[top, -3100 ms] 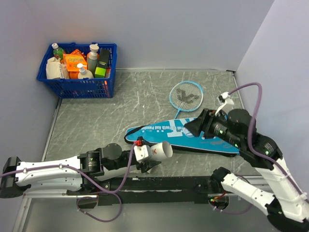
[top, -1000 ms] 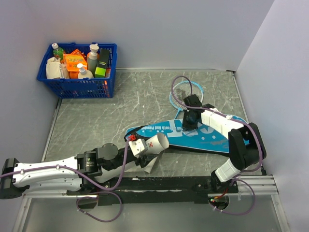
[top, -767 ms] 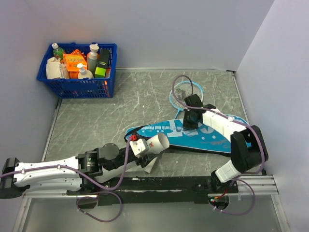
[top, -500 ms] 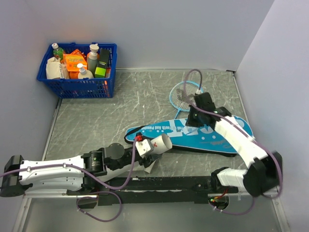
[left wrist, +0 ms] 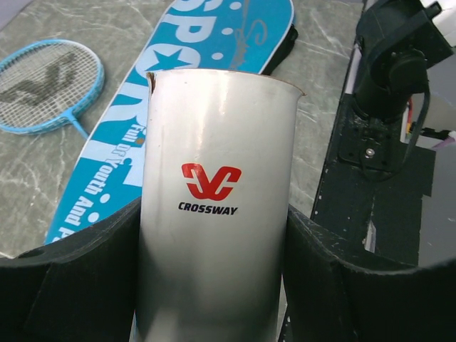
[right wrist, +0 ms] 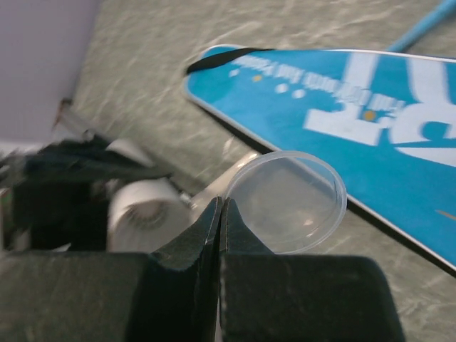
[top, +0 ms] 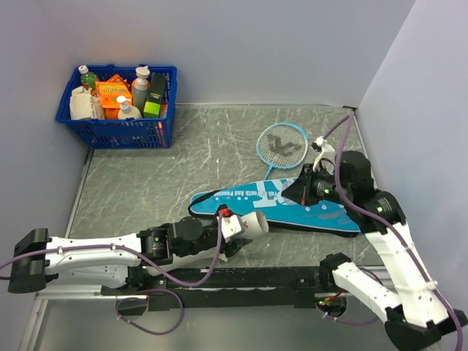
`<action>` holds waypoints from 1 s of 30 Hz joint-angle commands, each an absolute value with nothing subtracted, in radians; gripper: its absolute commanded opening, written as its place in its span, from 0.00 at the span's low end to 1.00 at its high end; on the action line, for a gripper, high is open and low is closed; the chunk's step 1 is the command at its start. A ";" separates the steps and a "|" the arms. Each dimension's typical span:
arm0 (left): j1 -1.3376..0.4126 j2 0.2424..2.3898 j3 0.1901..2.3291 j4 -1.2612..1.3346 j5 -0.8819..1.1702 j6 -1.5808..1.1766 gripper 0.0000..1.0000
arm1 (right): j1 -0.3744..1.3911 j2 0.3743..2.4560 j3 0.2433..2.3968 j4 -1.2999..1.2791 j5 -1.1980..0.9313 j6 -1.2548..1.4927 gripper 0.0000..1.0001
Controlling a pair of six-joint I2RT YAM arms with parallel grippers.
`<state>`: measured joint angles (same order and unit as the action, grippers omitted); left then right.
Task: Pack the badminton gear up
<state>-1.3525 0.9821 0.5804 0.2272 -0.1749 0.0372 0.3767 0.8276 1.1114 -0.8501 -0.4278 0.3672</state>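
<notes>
My left gripper (left wrist: pixel 214 285) is shut on the long white tube (left wrist: pixel 217 214), lettered "CROSSWAY", which lies nearly level near the table's front (top: pixel 245 225). My right gripper (right wrist: pixel 219 206) is shut on the rim of a clear round lid (right wrist: pixel 288 203) and hangs above the teal cover (top: pixel 292 205), pointing towards the tube's open end (right wrist: pixel 146 214). That end is blurred. The light-blue racket (top: pixel 281 144) lies flat behind the cover. No shuttlecock shows clearly.
A blue basket (top: pixel 121 102) of bottles and boxes stands at the back left corner. Walls close the table at the back and right. The black rail (top: pixel 256 278) with the arm bases runs along the front edge.
My right arm is a little lower than at first, its gripper over the cover with the lid. My left gripper has carried the tube a little to the right.
</notes>
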 commanded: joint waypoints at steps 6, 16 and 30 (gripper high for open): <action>-1.347 0.977 0.552 0.337 -0.069 -0.104 0.01 | 0.374 0.727 1.163 -0.876 -0.817 0.328 0.00; -1.328 0.948 0.545 0.374 -0.009 -0.123 0.01 | 0.406 0.660 1.028 -0.733 -0.945 0.436 0.00; -1.302 0.905 0.532 0.413 0.067 -0.144 0.01 | 0.575 0.681 0.957 -0.621 -0.847 0.515 0.00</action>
<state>-1.3079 0.9291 0.5488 0.2703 0.0418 -0.0250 0.5301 0.6708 0.9726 -0.7105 -0.8780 0.4854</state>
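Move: Back and to the left of the right hand, which already pinches the clear lid, the mouth of the tube held in the left hand lies about 8 cm back, 8 cm left and some 5 cm lower. The blue bag's middle is roughly 6 cm ahead of the right hand, 3 cm right and 23 cm below; the racket head is about 31 cm ahead, straight on, 24 cm down. From the left hand the lid is some 12 cm ahead, 14 cm right and slightly higher. Swinging back about 11 cm and some 5 cm left, the right hand carries the lid from above the bag towards the tube's open mouth, rising a few centimetres before easing slightly lower, and turns roughly 30 degrees counter-clockwise with its left side lifting; the fingers keep their pinch. The left hand keeps hold of the tube, drawing it a little back and up and turning about 10 degrees clockwise. ##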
